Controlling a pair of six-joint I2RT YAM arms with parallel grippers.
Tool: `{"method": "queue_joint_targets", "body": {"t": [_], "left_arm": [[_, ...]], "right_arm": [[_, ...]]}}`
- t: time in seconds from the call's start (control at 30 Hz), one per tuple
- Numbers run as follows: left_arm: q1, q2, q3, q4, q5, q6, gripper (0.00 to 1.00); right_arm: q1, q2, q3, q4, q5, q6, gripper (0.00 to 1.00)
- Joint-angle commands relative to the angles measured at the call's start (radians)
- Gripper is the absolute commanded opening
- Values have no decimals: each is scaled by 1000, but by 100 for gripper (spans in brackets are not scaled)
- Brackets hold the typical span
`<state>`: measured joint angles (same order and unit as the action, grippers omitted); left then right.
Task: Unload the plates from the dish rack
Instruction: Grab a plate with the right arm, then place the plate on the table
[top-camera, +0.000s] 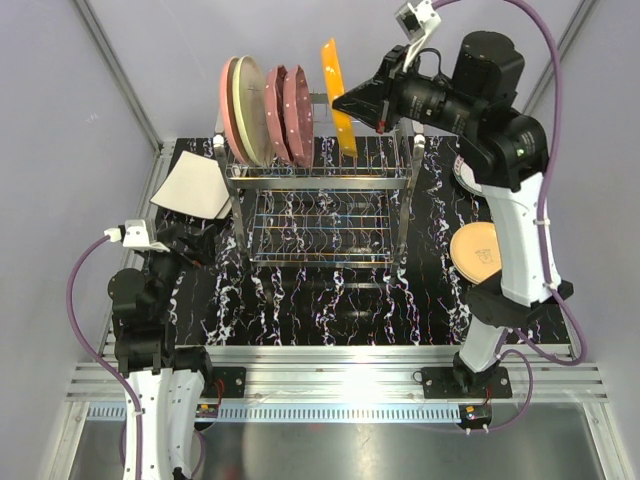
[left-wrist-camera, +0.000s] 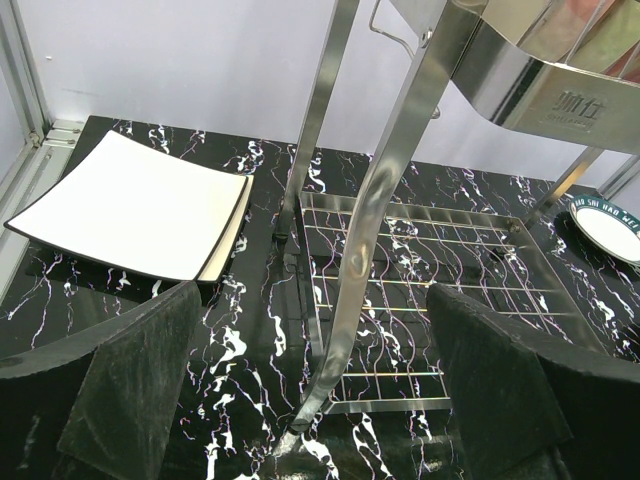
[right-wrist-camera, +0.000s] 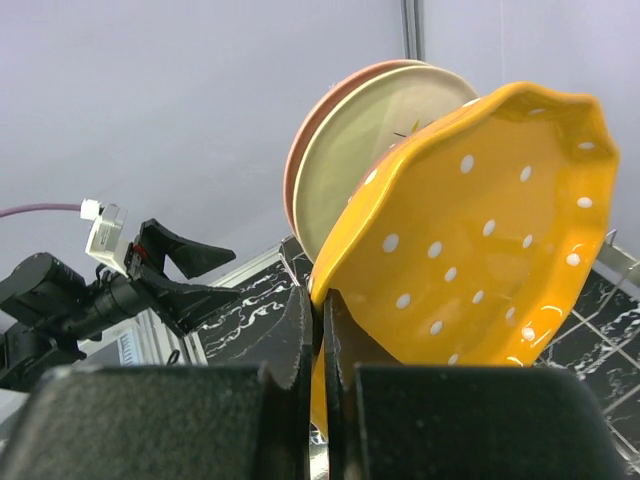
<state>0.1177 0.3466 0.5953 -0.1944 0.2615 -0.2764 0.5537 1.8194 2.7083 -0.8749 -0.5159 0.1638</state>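
The silver wire dish rack (top-camera: 320, 205) stands mid-table. On its top tier stand a pink plate (top-camera: 228, 100), a cream plate (top-camera: 250, 100) and two maroon dotted plates (top-camera: 290, 115). An orange white-dotted plate (top-camera: 331, 65) is upright at the rack's right end, and my right gripper (top-camera: 345, 102) is shut on its rim. The right wrist view shows the jaws (right-wrist-camera: 322, 310) pinching the orange plate (right-wrist-camera: 470, 250) edge, with the cream plate (right-wrist-camera: 370, 140) behind it. My left gripper (top-camera: 185, 240) is well above the table at the rack's left, open (left-wrist-camera: 315, 400), with a rack leg (left-wrist-camera: 370, 250) ahead between its fingers.
A squarish white plate (top-camera: 190, 185) lies on the table left of the rack, also in the left wrist view (left-wrist-camera: 130, 205). A tan plate (top-camera: 475, 250) and a teal-rimmed white plate (left-wrist-camera: 610, 228) lie to the right. The right arm partly covers them from above.
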Motion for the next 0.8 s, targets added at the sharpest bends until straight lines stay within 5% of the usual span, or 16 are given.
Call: {"method": "queue_joint_targets", "body": {"t": [0.0, 0.77], "left_arm": [[-6, -11, 1, 27, -5, 16, 99], [-9, -11, 1, 36, 4, 16, 99]], "right_arm": [[-5, -130, 10, 159, 10, -104, 0], [-81, -425, -237, 47, 410, -400, 0]]}}
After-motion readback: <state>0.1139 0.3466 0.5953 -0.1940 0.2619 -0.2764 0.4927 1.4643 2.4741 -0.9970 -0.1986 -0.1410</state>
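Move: The orange dotted plate is already in the right hand's shut fingers, clear of its slot. The green-rimmed plate lies about 23 cm ahead, 36 cm right and 55 cm below that hand; the peach plate is 2 cm ahead, 35 cm right, equally low. The rack's right front post tops out level ahead-wise, 14 cm right, 13 cm down; the nearest pink plate stands 11 cm ahead, 7 cm left, 6 cm down. From the left hand, the green-rimmed plate is some 29 cm ahead, 64 cm right, 29 cm below. The orange plate, still pinched upright by its edge, is carried by the right arm away from the pink plates towards the rack's right end and the plates lying beyond it. The hand goes about 12 cm right in all, at first also drawing back some 5 cm and rising 3 cm, then running mostly rightward and sinking slightly, while the wrist turns clockwise roughly 20 degrees with a slight tilt. ##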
